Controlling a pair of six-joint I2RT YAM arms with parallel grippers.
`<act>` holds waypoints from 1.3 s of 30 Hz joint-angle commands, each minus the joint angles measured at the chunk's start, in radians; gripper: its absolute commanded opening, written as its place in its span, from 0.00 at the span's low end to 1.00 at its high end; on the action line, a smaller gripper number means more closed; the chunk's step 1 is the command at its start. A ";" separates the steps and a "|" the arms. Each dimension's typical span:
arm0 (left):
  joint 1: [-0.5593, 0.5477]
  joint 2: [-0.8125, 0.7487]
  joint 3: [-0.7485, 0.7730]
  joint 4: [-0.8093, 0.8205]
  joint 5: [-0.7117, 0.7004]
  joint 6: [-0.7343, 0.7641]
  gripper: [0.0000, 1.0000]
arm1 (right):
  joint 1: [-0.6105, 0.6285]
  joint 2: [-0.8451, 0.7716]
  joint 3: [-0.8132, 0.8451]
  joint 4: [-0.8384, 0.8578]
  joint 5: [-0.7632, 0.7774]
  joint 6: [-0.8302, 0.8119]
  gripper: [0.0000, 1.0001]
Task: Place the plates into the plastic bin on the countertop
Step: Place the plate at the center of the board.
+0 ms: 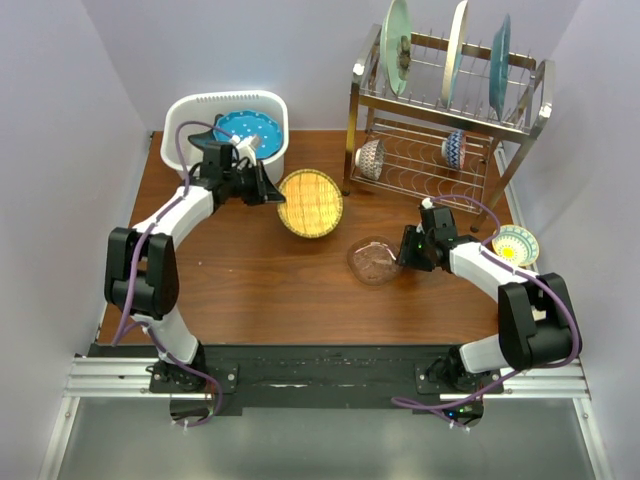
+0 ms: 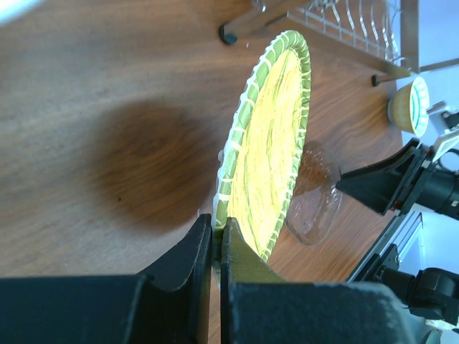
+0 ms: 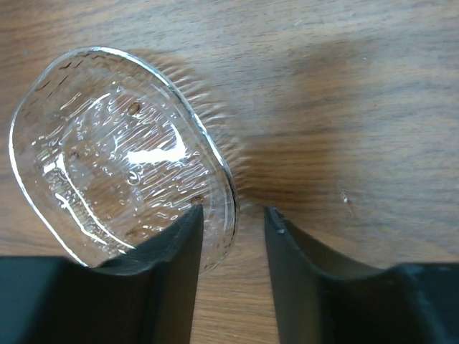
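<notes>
My left gripper (image 1: 268, 189) (image 2: 217, 228) is shut on the rim of a yellow plate with a green rim (image 1: 310, 203) (image 2: 269, 143), held tilted on edge above the countertop (image 1: 250, 285), right of the white plastic bin (image 1: 181, 118). A blue dotted plate (image 1: 247, 128) lies inside the bin. A clear glass plate (image 1: 373, 260) (image 3: 115, 158) lies flat on the wood. My right gripper (image 1: 398, 258) (image 3: 233, 215) is open, with the glass plate's rim between its jaws; one finger is over the plate, the other over bare wood.
A steel wire dish rack (image 1: 525, 122) stands at the back right with three plates upright on top (image 1: 396, 45) and two small bowls (image 1: 371, 158) below. A small patterned bowl (image 1: 515, 245) (image 2: 410, 106) sits on the wood beside my right arm.
</notes>
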 commanded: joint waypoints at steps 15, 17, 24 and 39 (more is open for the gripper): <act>0.101 -0.036 0.228 -0.064 0.086 0.017 0.00 | -0.002 -0.019 0.005 0.024 -0.023 -0.004 0.78; 0.109 -0.025 0.268 -0.075 0.084 0.016 0.00 | -0.002 -0.021 0.004 0.025 -0.027 -0.006 0.81; 0.133 0.010 0.346 -0.070 0.090 -0.021 0.00 | -0.002 -0.064 -0.010 0.033 -0.027 -0.007 0.93; 0.176 0.073 0.421 0.057 0.139 -0.180 0.00 | -0.002 -0.099 -0.022 0.041 -0.030 -0.015 0.99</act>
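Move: The left hand already grips the yellow plate by its left edge. The bin's middle lies about 22 cm ahead of this hand, 15 cm to its left and 8 cm below; the blue dotted plate inside is some 25 cm ahead and 9 cm left, just as low. The dish rack's near-left leg stands about 13 cm ahead and 15 cm right. The glass bowl lies about 6 cm left of the right hand, 2 cm ahead and barely lower. Keeping its pinch on the yellow plate's edge, the left hand lifts it about 10 cm while carrying it forward some 7 cm and left 5 to 6 cm towards the bin, the fingertips tipping up by roughly 10 degrees and swinging slightly counter-clockwise; the climb levels off in the last third, while the forward-left travel goes on. The right hand, its fingers already parting at the glass bowl's right rim, opens them wide and then rises about 2 cm. ##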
